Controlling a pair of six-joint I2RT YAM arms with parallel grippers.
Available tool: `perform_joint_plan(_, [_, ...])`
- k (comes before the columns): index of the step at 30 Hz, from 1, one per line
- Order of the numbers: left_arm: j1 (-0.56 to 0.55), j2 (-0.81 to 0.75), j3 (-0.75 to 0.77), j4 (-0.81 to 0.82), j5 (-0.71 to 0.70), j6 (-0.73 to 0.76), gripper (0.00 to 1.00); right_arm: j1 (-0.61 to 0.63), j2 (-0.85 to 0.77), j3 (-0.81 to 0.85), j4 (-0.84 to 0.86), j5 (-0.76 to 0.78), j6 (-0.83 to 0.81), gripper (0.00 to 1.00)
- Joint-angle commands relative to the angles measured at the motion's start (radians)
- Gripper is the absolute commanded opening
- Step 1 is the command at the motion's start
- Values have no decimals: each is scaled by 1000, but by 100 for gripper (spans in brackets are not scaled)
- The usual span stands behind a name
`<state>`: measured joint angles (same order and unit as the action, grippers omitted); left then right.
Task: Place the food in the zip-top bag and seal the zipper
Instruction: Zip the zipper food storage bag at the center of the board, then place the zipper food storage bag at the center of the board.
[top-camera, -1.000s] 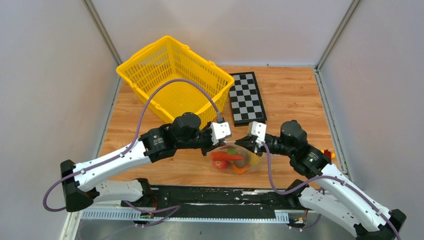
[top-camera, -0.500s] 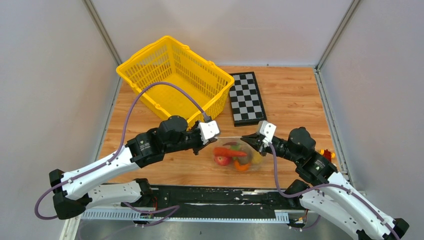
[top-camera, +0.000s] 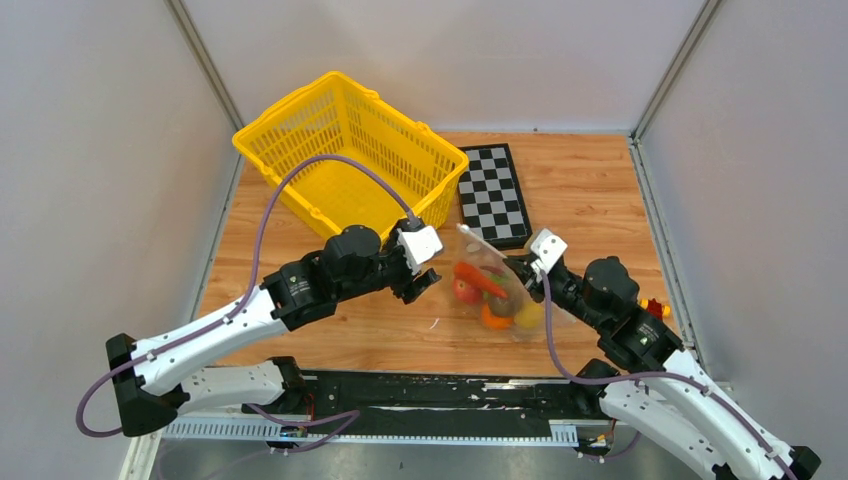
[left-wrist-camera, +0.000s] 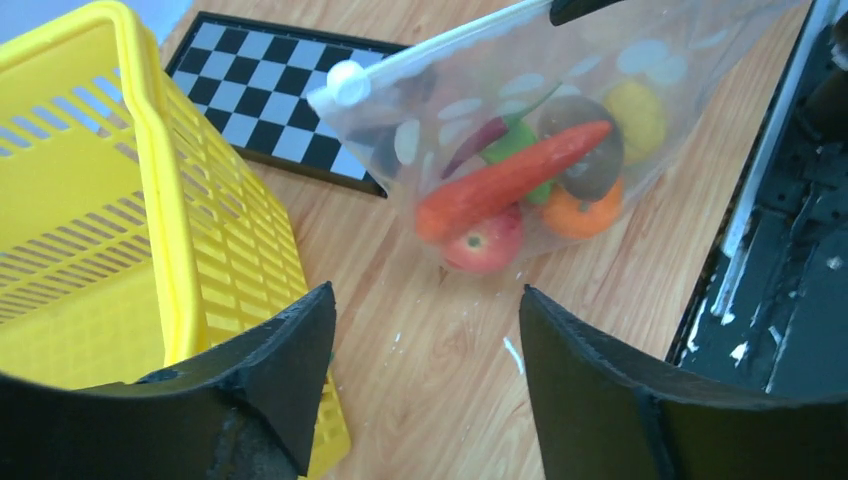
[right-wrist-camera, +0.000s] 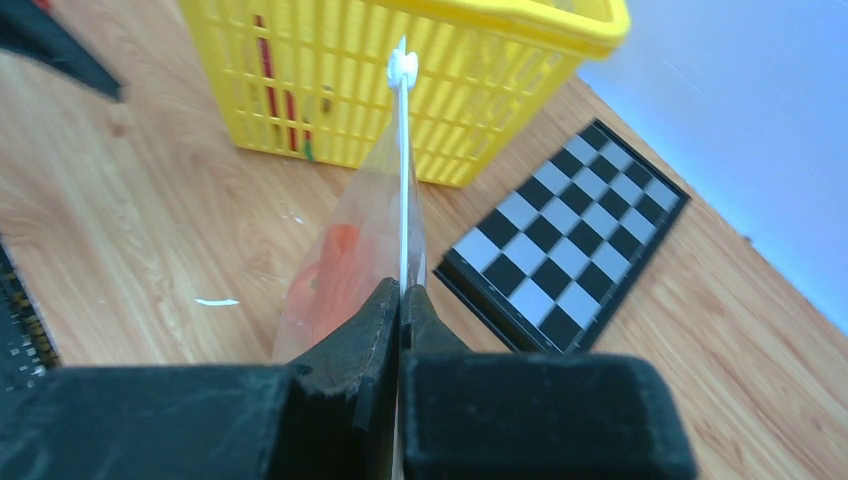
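Observation:
The zip-top bag (top-camera: 497, 296) is clear with white dots and holds the food: carrot (left-wrist-camera: 510, 175), tomato (left-wrist-camera: 487, 243), orange (left-wrist-camera: 583, 212), lemon (left-wrist-camera: 636, 115), brown ball (left-wrist-camera: 597, 168), green pepper and red chili. Its zipper (left-wrist-camera: 440, 42) runs as a pale strip to a white slider (left-wrist-camera: 347, 80). My right gripper (top-camera: 522, 266) is shut on the zipper strip (right-wrist-camera: 403, 170) at the bag's near end and holds that edge up. My left gripper (top-camera: 425, 283) is open and empty, left of the bag, apart from it (left-wrist-camera: 425, 295).
A yellow mesh basket (top-camera: 300, 150) stands at the back left, close to my left gripper. A folded checkerboard (top-camera: 492, 195) lies behind the bag. A small red block (top-camera: 655, 307) sits by the right arm. Grey walls close in the table's sides and back.
My left gripper has let go of the bag's left end and opened. The right gripper has swung the bag right, so the zipper edge now slants up toward the checkerboard.

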<state>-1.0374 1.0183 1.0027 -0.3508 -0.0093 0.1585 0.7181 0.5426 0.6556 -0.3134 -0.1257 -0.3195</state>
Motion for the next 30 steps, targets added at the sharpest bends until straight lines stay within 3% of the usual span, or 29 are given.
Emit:
perform_joint_plan(1, [3, -43, 7, 105, -12, -44, 79, -3, -12, 111, -51, 247, -15, 0])
perform_joint_plan(5, [2, -83, -26, 142, -39, -55, 91, -2, -18, 179, -142, 237, -68, 0])
perform_joint_plan(9, [2, -115, -50, 166, -80, -66, 95, -3, -26, 199, -149, 153, -12, 0])
perform_joint_plan(15, [4, -142, -73, 194, -168, -92, 97, -3, 27, 43, -59, -156, 68, 0])
perform_joint_plan(20, [5, -175, -90, 206, -220, -109, 100, 5, 156, 3, -19, -452, 207, 0])
perform_joint_plan(25, [11, -193, -94, 212, -239, -114, 100, 39, 175, -4, 10, -724, 192, 0])
perform_joint_plan(28, [13, -184, -86, 212, -231, -115, 100, 53, 192, 11, -7, -787, 178, 0])
perform_joint_plan(30, [13, -171, -80, 211, -219, -118, 100, 60, 222, 19, -27, -786, 181, 11])
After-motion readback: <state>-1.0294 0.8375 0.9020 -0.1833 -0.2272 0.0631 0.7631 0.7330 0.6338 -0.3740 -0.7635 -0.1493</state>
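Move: The right gripper still pinches the bag's zip edge; the food hangs about 2 cm to its left and 11 cm below, and the zip's slider end sticks out some 5 cm ahead and 7 cm left at gripper height. The clear middle of the wooden board is roughly 3 cm back, 8 cm left and 23 cm down, with the checkerboard 19 cm straight ahead. From the left gripper, the bag's food lies about 10 cm right, 4 cm ahead and 11 cm below. Keep the right fingers shut on the zip edge and swing the bag about 4 cm right and up, then reverse and sweep it some 10 cm left, 11 cm back and 10 cm down towards the middle of the board, turning counter-clockwise and tipping the fingers down roughly 30 degrees. Meanwhile back the empty left gripper up and left away from the bag, opening it fully. ##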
